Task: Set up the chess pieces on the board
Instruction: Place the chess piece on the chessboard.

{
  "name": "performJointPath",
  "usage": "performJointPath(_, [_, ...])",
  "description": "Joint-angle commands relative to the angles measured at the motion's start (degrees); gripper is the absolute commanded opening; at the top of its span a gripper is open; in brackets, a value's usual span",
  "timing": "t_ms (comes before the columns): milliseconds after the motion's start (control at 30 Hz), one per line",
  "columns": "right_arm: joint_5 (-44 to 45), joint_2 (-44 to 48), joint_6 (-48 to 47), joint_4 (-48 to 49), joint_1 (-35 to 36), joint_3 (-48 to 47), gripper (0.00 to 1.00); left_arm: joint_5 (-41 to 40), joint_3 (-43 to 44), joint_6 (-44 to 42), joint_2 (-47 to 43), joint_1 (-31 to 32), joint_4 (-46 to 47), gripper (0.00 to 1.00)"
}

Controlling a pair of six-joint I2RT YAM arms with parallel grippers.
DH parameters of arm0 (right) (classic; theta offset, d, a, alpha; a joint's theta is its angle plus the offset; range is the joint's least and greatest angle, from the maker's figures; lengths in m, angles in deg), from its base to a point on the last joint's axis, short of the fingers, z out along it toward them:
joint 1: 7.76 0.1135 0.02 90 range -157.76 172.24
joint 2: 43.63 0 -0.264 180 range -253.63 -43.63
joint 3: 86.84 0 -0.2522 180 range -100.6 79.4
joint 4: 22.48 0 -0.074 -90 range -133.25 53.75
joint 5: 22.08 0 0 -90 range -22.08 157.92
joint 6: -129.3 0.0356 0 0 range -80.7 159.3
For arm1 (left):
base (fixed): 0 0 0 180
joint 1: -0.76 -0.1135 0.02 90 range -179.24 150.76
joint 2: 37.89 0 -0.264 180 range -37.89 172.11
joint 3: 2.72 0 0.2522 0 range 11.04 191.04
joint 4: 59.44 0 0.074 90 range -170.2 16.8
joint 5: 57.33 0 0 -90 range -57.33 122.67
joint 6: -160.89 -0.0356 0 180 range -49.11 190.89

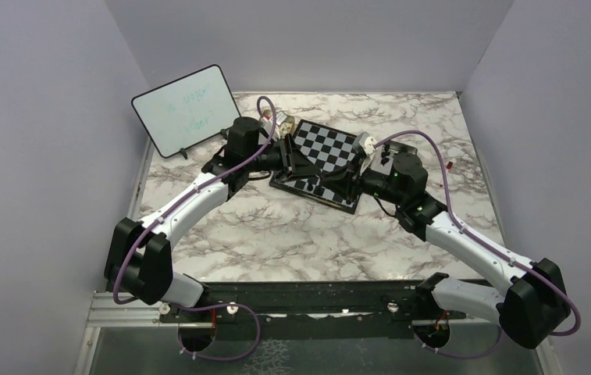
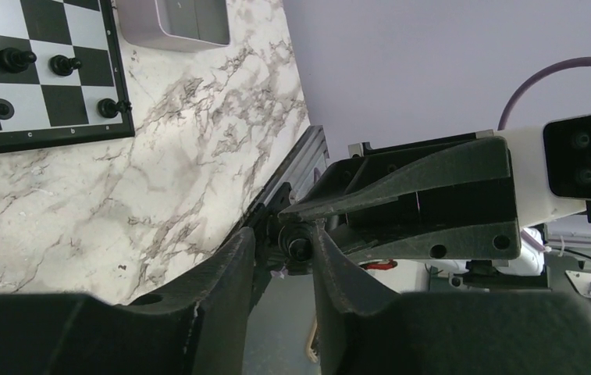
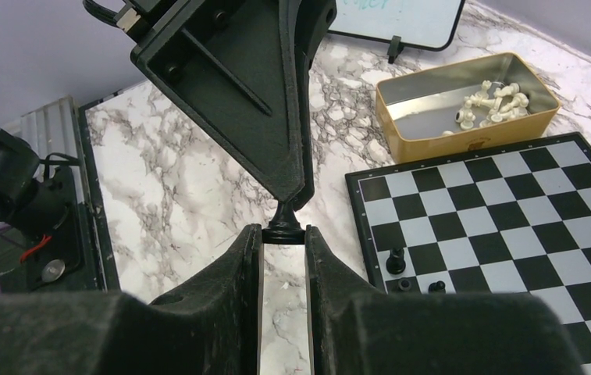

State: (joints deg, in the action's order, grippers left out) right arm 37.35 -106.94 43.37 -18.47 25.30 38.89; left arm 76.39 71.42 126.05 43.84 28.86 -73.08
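My right gripper (image 3: 283, 234) is shut on the base of a black chess piece (image 3: 283, 223), held in the air above the board (image 3: 510, 203). My left gripper (image 2: 283, 234) reaches in from the opposite side. Its fingers (image 3: 276, 141) taper down onto the piece's top. In the left wrist view the piece (image 2: 300, 244) lies against one finger, with a gap to the other. The grippers meet over the board's near-left part (image 1: 311, 170). Several black pieces (image 2: 16, 58) stand along one board edge. Cream-white pieces (image 3: 495, 101) lie in the gold tin (image 3: 401, 129).
A white dry-erase board (image 1: 186, 109) stands at the back left. The gold tin (image 1: 284, 125) sits behind the chessboard's left corner. A grey open box (image 2: 175, 23) lies at the board's right side. A small red item (image 1: 450, 166) lies on the marble at the right.
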Motion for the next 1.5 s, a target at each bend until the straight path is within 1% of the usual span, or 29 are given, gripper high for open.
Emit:
performJointPath(0, [-0.9, 1.07, 0.27, 1.76, 0.51, 0.29, 0.21, 1.71, 0.07, -0.29, 0.42, -0.35, 2.16, 0.31])
performJointPath(267, [-0.95, 0.99, 0.23, 1.09, 0.67, 0.71, 0.22, 1.71, 0.71, -2.55, 0.68, -0.32, 0.77, 0.15])
performJointPath(333, [-0.78, 0.78, 0.34, 0.6, 0.69, 0.7, 0.23, 1.11, 1.35, -4.24, 0.79, -0.32, -0.76, 0.13])
performJointPath(400, [-0.57, 0.68, 0.56, -0.08, 0.69, 0.58, 0.28, 0.04, 2.19, -6.52, 0.93, -0.32, -3.51, 0.12])
performJointPath(567, [1.59, 1.36, 1.86, -1.96, 0.69, 1.04, 0.52, -4.69, 4.92, -13.04, 0.93, -0.24, -10.6, 0.12])
performJointPath(700, [5.07, 2.25, 2.12, -4.57, 0.69, 1.91, 0.78, -10.87, 7.11, -18.26, 0.38, 0.06, -15.69, 0.12])
performJointPath(800, [12.03, 2.94, 3.4, -6.96, 0.69, 2.18, 0.86, -15.77, 8.87, -21.92, 0.23, 0.69, -19.8, 0.12])
performJointPath(833, [14.22, 3.12, 3.66, -7.97, 0.69, 2.05, 0.9, -17.53, 9.4, -23.05, 0.14, 1.03, -20.89, 0.12])
performJointPath(867, [16.22, 3.25, 3.86, -8.75, 0.54, 1.93, 0.99, -19.34, 9.93, -24.06, 0.1, 1.48, -21.81, 0.12])
performJointPath(1067, [25.91, 2.21, 5.09, -12.69, 0.38, 0.4, 1.0, -30.37, 11.62, -27.96, -0.58, 5.49, -24.19, 0.13])
performJointPath(1200, [32.8, -0.29, 7.61, -16.87, -1.41, -1.47, 1.0, -38.41, 12.54, -30.06, -0.62, 9.51, -24.58, 0.14])
performJointPath(1267, [32.51, -2.31, 9.12, -19.83, -4.45, -2.54, 1.0, -41.03, 13.2, -30.76, -0.17, 11.63, -24.64, 0.14])
performJointPath(1367, [30.9, -5.65, 11.81, -23.66, -10.81, -4.07, 1.0, -44.57, 13.74, -30.92, 0.78, 13.66, -24.43, 0.14])
performJointPath(1467, [27.57, -8.12, 13.82, -25.74, -17.46, -4.85, 1.0, -48.89, 14.42, -32.15, 2.08, 15.75, -24.29, 0.14])
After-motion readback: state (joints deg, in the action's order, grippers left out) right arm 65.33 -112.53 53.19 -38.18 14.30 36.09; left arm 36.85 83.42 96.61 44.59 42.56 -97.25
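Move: The chess piece hangs in the air in the right gripper's pads, its middle only about 1 cm to the right of the left hand, between the left fingers, and 1 cm to the left of the right hand. Some 22 cm below the left hand, the nearest standing black pieces are roughly 11 cm ahead and the board's middle about 17 cm straight ahead. The grey tray is some 17 cm ahead of the right hand, 20 cm to its right and 22 cm below. Close the left gripper on the chess piece while the right holds it still, then open the right fully and swing it off right, down and forward towards the grey tray, about 17 cm, turning clockwise and tipping down. Once the right opens, carry the piece down and slightly forward towards the board, about 4 cm, rolling the left fingers some 40 degrees towards pointing down. ##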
